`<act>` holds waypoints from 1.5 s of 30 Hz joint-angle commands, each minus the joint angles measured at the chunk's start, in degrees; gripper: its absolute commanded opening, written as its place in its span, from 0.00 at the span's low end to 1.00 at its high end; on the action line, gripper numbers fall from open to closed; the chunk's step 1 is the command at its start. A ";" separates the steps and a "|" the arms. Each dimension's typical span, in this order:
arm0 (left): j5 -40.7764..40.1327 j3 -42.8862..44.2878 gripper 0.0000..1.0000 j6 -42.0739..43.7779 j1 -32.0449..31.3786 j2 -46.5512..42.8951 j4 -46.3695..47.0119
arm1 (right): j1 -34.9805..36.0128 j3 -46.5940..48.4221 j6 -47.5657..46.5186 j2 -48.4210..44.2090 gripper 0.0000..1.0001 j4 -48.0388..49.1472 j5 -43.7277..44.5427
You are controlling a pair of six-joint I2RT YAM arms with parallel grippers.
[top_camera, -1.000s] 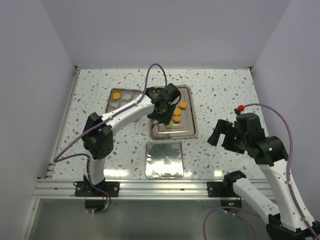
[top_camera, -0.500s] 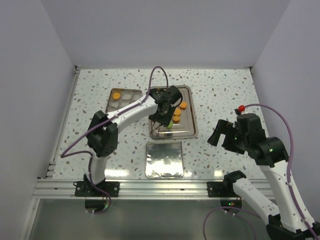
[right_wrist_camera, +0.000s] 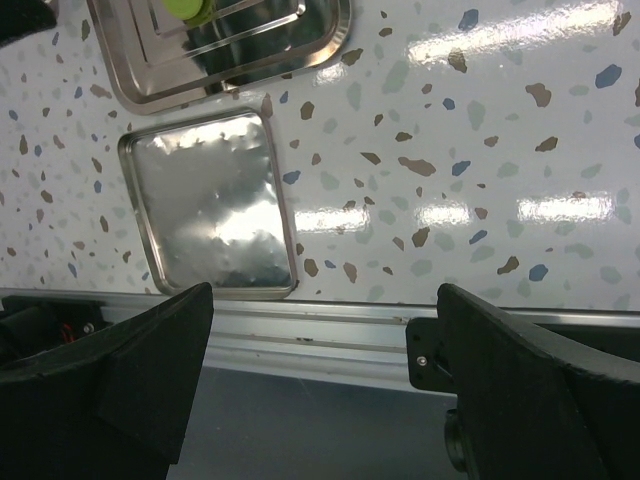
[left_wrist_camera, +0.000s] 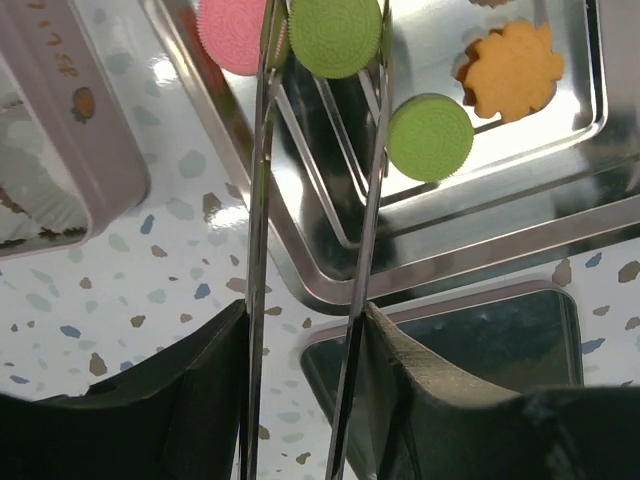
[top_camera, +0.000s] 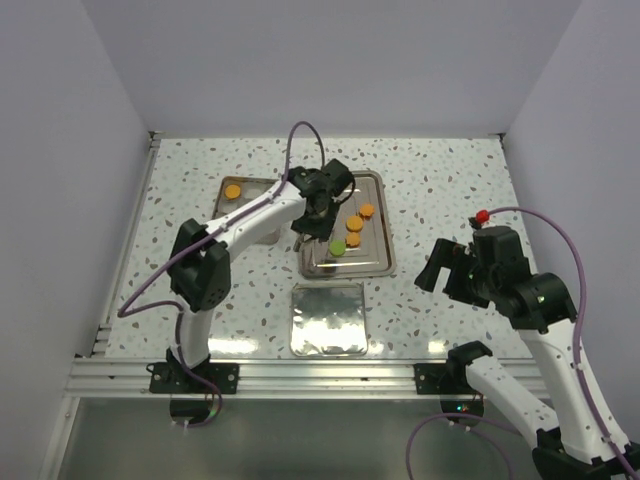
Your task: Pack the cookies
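My left gripper [left_wrist_camera: 305, 320] is shut on a pair of metal tongs [left_wrist_camera: 262, 200], and the tong tips pinch a green cookie [left_wrist_camera: 335, 35] above the steel tray [left_wrist_camera: 480, 250]. On the tray lie a second green cookie [left_wrist_camera: 430, 137], an orange flower-shaped cookie [left_wrist_camera: 513, 68] and a pink cookie [left_wrist_camera: 230, 35]. In the top view my left gripper [top_camera: 318, 200] is over the tray's left rim, with orange cookies [top_camera: 354, 224] and a green one [top_camera: 338, 247] on the tray. One orange cookie [top_camera: 232, 191] sits in the box [top_camera: 250, 187]. My right gripper [top_camera: 437, 265] is open and empty at the right.
A square metal lid [top_camera: 329, 318] lies in front of the tray; it also shows in the right wrist view [right_wrist_camera: 210, 210]. The box wall [left_wrist_camera: 60, 120] is just left of the tongs. The aluminium rail [right_wrist_camera: 320, 330] runs along the table's near edge.
My left gripper has moved back and left from the tray's middle toward its left rim, uncovering the green cookie on the tray. The right arm has not moved.
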 commanded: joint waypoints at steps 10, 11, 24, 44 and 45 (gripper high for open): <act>-3.41 7.23 0.49 3.08 15.12 -11.20 -3.54 | -0.13 0.40 -1.30 3.61 0.97 2.78 0.07; -2.79 7.41 0.49 3.17 16.09 -11.29 -3.54 | -0.13 0.58 -1.47 3.88 0.97 2.87 -0.02; 0.82 6.36 0.49 5.10 23.05 -11.81 -0.29 | -0.13 2.78 -4.81 8.80 0.97 4.27 0.42; -4.28 0.82 0.52 5.54 25.33 -9.01 2.35 | 0.22 3.30 -7.45 11.79 0.97 6.21 0.86; -4.45 0.73 0.52 5.54 25.33 -8.74 2.53 | 0.22 3.30 -7.45 11.71 0.97 6.21 0.86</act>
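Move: Back of the box, middle cell: it lies about 17 cm left and 8 cm ahead of the left hand, which holds a green cookie, and a shade below it. The orange cookie already boxed sits 5 cm farther left. On the tray, the pink cookie is some 4 cm left and 1 cm ahead, the other green one 5 cm back and 1 cm right. From the right hand the cell is roughly 36 cm left, 25 cm ahead, 11 cm below. Carrying the pinched green cookie up off the tray, the left hand swings about 17 cm left and 8 cm forward, rising 10 cm on the way, then sinks a little over the box's middle back cell. It turns some 20 degrees counter-clockwise and keeps its hold. The empty, open right hand eases about 4 cm forward and 2 cm down. ##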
